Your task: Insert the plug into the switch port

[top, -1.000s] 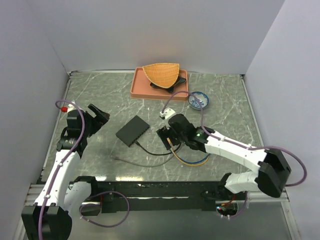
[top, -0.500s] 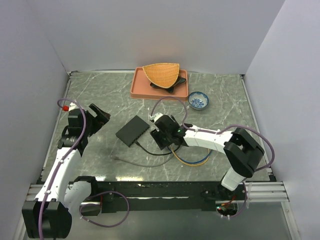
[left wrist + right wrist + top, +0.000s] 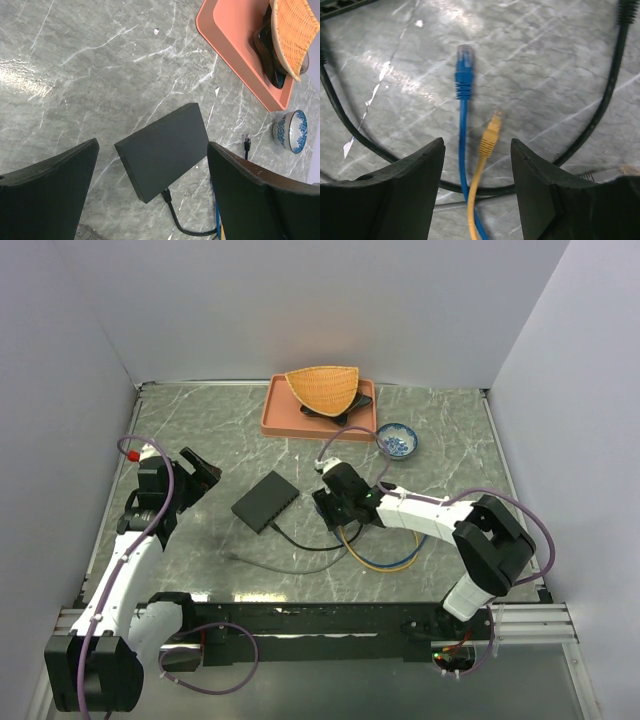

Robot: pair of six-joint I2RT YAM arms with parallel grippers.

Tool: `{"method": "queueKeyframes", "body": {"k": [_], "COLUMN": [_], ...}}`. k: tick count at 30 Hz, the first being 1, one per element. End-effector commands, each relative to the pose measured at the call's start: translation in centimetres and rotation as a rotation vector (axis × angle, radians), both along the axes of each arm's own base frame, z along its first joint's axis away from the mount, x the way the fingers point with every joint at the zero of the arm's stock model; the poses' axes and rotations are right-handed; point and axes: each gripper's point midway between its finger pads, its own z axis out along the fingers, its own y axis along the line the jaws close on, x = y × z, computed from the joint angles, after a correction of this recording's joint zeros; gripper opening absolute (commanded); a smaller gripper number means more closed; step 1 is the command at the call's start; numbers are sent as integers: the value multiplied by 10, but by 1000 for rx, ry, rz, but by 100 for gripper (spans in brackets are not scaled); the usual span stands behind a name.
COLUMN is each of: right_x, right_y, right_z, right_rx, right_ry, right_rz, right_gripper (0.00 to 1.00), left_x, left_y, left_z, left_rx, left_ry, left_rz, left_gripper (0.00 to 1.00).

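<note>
The switch point(image 3: 265, 501) is a flat black box lying left of centre, and the left wrist view shows it point(image 3: 165, 150) with a black cable plugged into its near side. My left gripper point(image 3: 197, 474) is wide open, to the left of the switch and above it. My right gripper point(image 3: 335, 506) hangs just right of the switch, low over the cables. In the right wrist view, a blue plug point(image 3: 464, 62) and a yellow plug point(image 3: 491, 135) lie on the table. My right gripper point(image 3: 477, 175) is open, with their cables running between its fingers, untouched.
A salmon tray point(image 3: 280, 415) at the back holds a wicker basket point(image 3: 322, 388) on a black dish. A small blue-patterned bowl point(image 3: 398, 441) stands to the tray's right. Blue and yellow cable loops point(image 3: 385, 560), a black cable and a grey cable point(image 3: 270, 562) lie in front of the switch.
My right gripper swung left toward the switch, then drew back slightly, and its jaws have narrowed. The left arm has barely moved.
</note>
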Motion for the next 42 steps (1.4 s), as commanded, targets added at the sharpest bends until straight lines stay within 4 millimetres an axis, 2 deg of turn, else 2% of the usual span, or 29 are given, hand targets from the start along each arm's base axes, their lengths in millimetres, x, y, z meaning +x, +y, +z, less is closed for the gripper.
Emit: {"method": "queueKeyframes", "body": {"k": [1, 12, 20, 27, 31, 33, 36, 42], "right_x": [6, -1, -12, -15, -14, -13, -8, 2], "right_y": [0, -16, -21, -19, -20, -21, -25, -31], "right_z": [13, -8, -24, -32, -35, -31, -20, 16], "right_rx": [79, 9, -24, -36, -49, -50, -55, -44], "right_ry": [-9, 44, 107, 147, 154, 142, 98, 0], "right_rz": [-43, -85, -95, -90, -93, -93, -98, -95], "right_gripper": [63, 54, 49, 29, 11, 1, 0, 0], "left_x": [7, 6, 4, 3, 1, 1, 1, 1], "left_y": [-2, -1, -1, 1, 2, 2, 2, 2], "left_z": [12, 11, 12, 17, 19, 19, 19, 20], "left_rx": [-6, 1, -2, 6, 10, 11, 11, 17], "left_ry": [-53, -43, -46, -57, -57, -57, -60, -62], "left_rz": [-14, -14, -13, -6, -2, 1, 1, -4], "left_gripper": [96, 96, 96, 96, 96, 96, 96, 96]}}
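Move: The yellow plug lies almost under the right hand, roughly level with it front to back, about 1 cm right and 4 cm below. The blue plug stands about 3 cm ahead and 3 cm left of the hand, the black plug about 11 cm ahead and 2 cm right, and the switch about 4 cm ahead and 15 cm left. From the left hand the yellow plug lies about 27 cm right, 4 cm back and 15 cm down. The right fingers pinch the yellow cable just behind its plug's boot, going from more than half open to shut. To get there, the hand first edges slightly forward, then sinks about 3.5 cm while easing right and back, tipping a few degrees steeper; once shut, it begins to rise slightly and drifts on right. ##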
